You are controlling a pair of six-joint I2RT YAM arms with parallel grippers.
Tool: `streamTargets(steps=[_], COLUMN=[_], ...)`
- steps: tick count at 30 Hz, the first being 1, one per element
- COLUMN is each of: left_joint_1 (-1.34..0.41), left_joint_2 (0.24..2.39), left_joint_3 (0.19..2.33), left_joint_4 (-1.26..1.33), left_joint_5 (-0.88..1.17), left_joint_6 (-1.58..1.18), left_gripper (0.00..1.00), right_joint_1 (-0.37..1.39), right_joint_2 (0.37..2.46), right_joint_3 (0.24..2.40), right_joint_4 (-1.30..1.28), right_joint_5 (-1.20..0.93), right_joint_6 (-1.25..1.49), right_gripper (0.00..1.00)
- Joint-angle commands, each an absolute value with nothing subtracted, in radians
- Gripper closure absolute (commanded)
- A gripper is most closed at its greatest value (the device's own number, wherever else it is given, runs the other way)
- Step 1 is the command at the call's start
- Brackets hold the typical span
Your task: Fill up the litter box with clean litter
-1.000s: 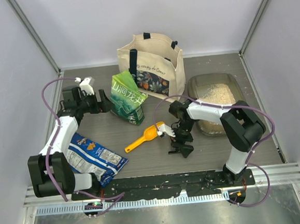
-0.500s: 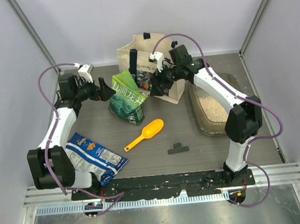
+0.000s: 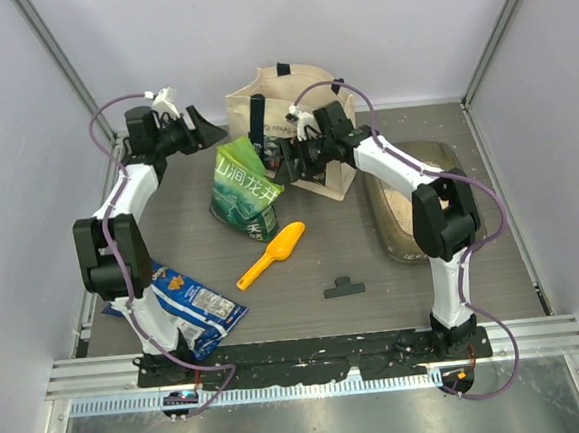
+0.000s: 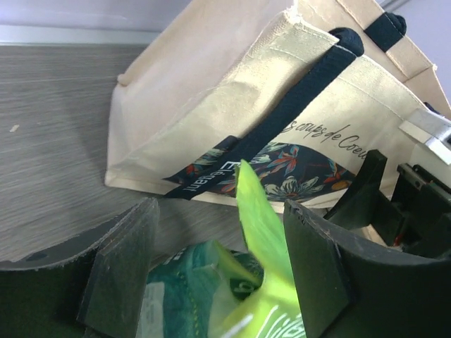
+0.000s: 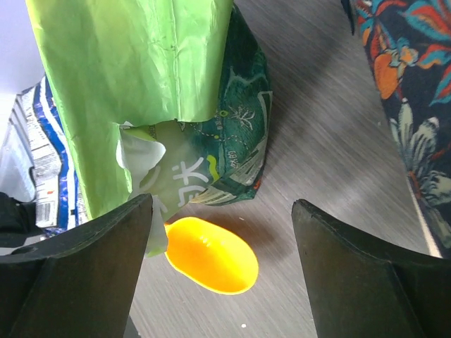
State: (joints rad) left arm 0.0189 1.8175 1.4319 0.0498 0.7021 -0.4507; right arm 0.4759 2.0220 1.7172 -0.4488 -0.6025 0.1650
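The litter box (image 3: 452,156) lies at the right of the table, partly under my right arm. Pale clean litter (image 3: 394,211) covers its floor. A green-and-white pouch (image 3: 245,192) stands in front of the cream tote bag (image 3: 290,101). My left gripper (image 3: 206,133) hovers open at the back left; in its wrist view the jaws (image 4: 218,271) straddle the pouch's bright green top flap (image 4: 259,225) without pinching it. My right gripper (image 3: 285,162) is open beside the pouch, and its wrist view (image 5: 225,260) looks down on the pouch (image 5: 162,98) and the yellow scoop (image 5: 211,257).
The yellow scoop (image 3: 273,255) lies mid-table, and a black clip (image 3: 343,288) sits nearer the front. A blue snack bag (image 3: 191,306) lies front left. The tote bag (image 4: 211,105) stands close behind both grippers. Enclosure walls ring the table.
My right arm left the scoop and clip near the front and swung up to the pouch by the tote bag. My left gripper rose and moved back from the pouch's left side.
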Motion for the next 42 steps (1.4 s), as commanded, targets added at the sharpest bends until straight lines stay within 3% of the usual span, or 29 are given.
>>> streamTargets(steps=[1,6,10,13,14,15,18,33,42], left_joint_1=[-0.049,-0.064,-0.064,-0.064,-0.064,-0.063,-0.060,-0.034,-0.031], left_joint_2=[1.873,1.898,1.894,1.887,1.879,1.875,1.846,1.683,1.667], left_joint_3=[1.523,1.531,1.566,1.575,1.574,1.574,1.572,1.536,1.503], left_joint_4=[0.069,0.003,-0.074,-0.097,-0.097,-0.091,-0.078,0.176,0.202], left_joint_5=[0.745,0.746,0.761,0.768,0.770,0.772,0.772,0.793,0.793], left_joint_6=[-0.509,-0.526,-0.493,-0.454,-0.445,-0.442,-0.445,-0.663,-0.680], left_gripper=[0.27,0.35,0.47,0.65,0.78,0.86,1.00,1.00,1.00], right_joint_1=[0.482,0.474,0.453,0.448,0.446,0.448,0.446,0.443,0.451], right_joint_2=[1.989,2.045,2.089,2.117,2.134,2.141,2.148,2.069,2.102], right_joint_3=[1.684,1.669,1.660,1.684,1.693,1.703,1.736,1.746,1.717], right_joint_4=[-0.344,-0.201,-0.082,-0.025,-0.014,-0.008,-0.005,-0.153,0.106], right_joint_5=[-0.715,-0.837,-0.897,-0.903,-0.908,-0.910,-0.910,-0.764,-0.977], right_joint_6=[0.265,0.440,0.557,0.615,0.621,0.627,0.630,0.468,0.656], right_gripper=[0.14,0.14,0.14,0.14,0.14,0.15,0.16,0.13,0.13])
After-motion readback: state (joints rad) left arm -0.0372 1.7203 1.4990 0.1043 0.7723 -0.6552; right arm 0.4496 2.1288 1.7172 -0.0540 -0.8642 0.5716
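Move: The litter bag's top corner sits roughly 5 cm to the left gripper's right, 2 cm back and 3 cm below it. The tote bag's middle is about 20 cm to the left gripper's right, level fore and aft, some 8 cm lower. From the right gripper the bag's loose top flap is about 6 cm to the left, 2 cm back and near its height; the yellow scoop lies around 18 cm back, 5 cm left and 15 cm below. Bring the left gripper about 5 cm right and slightly down onto the litter bag's top corner, shut the fingers to pinch the thin plastic, hold briefly, then raise it some 11 cm, drifting slightly back. Meanwhile ease the open right gripper about 4 cm left and a little up towards the flap, tilting its fingers up some 20 degrees, without closing. ##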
